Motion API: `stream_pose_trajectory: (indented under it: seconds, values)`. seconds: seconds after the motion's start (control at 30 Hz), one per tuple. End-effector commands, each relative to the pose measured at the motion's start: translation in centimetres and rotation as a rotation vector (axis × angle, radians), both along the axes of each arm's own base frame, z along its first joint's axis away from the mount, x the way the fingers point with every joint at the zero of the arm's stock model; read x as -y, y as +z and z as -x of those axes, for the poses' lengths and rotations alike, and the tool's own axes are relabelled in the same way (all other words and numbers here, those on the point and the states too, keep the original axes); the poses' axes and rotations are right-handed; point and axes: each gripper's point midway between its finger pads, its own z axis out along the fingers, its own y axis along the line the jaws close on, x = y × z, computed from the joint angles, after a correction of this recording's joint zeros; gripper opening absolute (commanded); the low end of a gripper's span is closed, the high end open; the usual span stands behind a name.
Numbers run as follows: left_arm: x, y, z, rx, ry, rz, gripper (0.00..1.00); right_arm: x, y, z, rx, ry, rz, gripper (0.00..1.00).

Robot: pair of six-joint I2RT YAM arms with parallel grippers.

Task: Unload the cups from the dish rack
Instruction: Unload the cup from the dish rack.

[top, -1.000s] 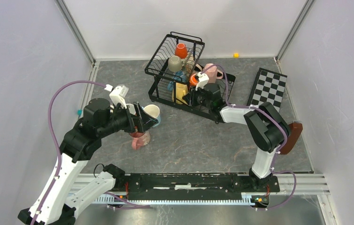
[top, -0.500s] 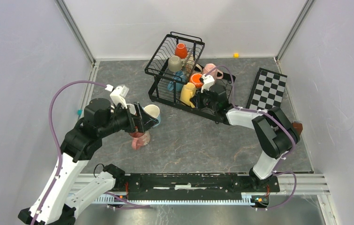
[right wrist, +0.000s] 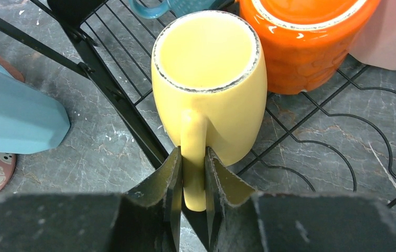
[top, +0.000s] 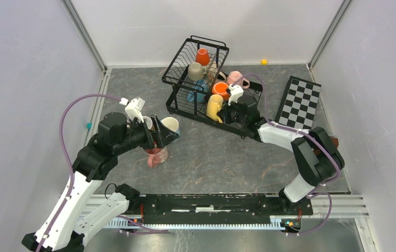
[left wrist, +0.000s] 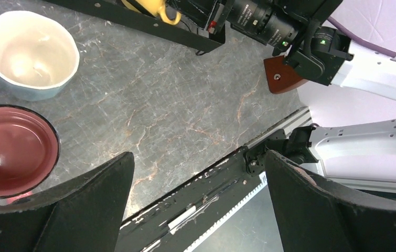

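The black wire dish rack (top: 175, 65) stands at the back of the table. My right gripper (top: 226, 111) is shut on the handle of a yellow cup (top: 215, 106) at the lower tray's front edge; in the right wrist view the fingers (right wrist: 170, 178) pinch that handle and the cup's closed base faces the camera. The rack also holds an orange cup (top: 202, 56), a beige one (top: 195, 71), a blue one (top: 200, 89), another orange cup (top: 220, 89) and a pink one (top: 235, 79). My left gripper (top: 161, 134) hangs open and empty over the table (left wrist: 198, 157).
A light blue cup (top: 170, 126) and a pink cup (top: 156, 156) stand on the table below my left gripper. A checkered board (top: 299, 101) leans at the right wall, with a brown block (top: 332, 149) nearer the front. The arms' base rail (top: 211, 202) runs along the front edge.
My right gripper has tightened on the yellow cup's handle and carried the cup a little to the right. The left arm shifted only slightly and stayed open.
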Motion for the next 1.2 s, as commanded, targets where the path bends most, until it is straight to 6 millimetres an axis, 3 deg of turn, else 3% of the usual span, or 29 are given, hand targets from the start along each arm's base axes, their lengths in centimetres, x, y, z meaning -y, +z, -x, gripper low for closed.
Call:
stream_pose_trajectory:
  seconds: [0.0, 0.73, 1.17]
  values:
    - [0.7, 0.8, -0.5, -0.008, 0.049, 0.131, 1.0, 0.6, 3.8, -0.5, 0.095, -0.028, -0.026, 0.0]
    - [2.9, -1.7, -2.1, -0.097, 0.105, 0.393, 1.0, 3.4, 10.0, 0.6, 0.114, -0.151, -0.083, 0.0]
    - [4.3, -3.2, -3.7, -0.167, 0.139, 0.55, 1.0, 3.7, 13.1, 3.7, 0.098, -0.139, -0.2, 0.0]
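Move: The right fingers already pinch the upside-down yellow cup's handle, its body about 4 cm ahead and 3 left of the hand. The orange cup stands some 11 cm ahead, 1 left, the blue cup 11 ahead, 10 left, all near hand height. From the left hand the yellow cup lies roughly 20 cm ahead, 16 right, 19 below; the light-blue cup is 16 ahead, 1 right, 22 below. Keeping its pinch on the handle, the right hand draws the yellow cup rightward and slightly back, away from the orange and blue cups, then increasingly upward out of the rack, some 7 cm up, 4 right and 4 back in all, turning a little clockwise. Meanwhile the empty left hand, fingers still wide open, sinks about 5 cm while easing right and forward, nearer the yellow cup, rolling its left side down by some 25 degrees and tipping its fingers lower. ##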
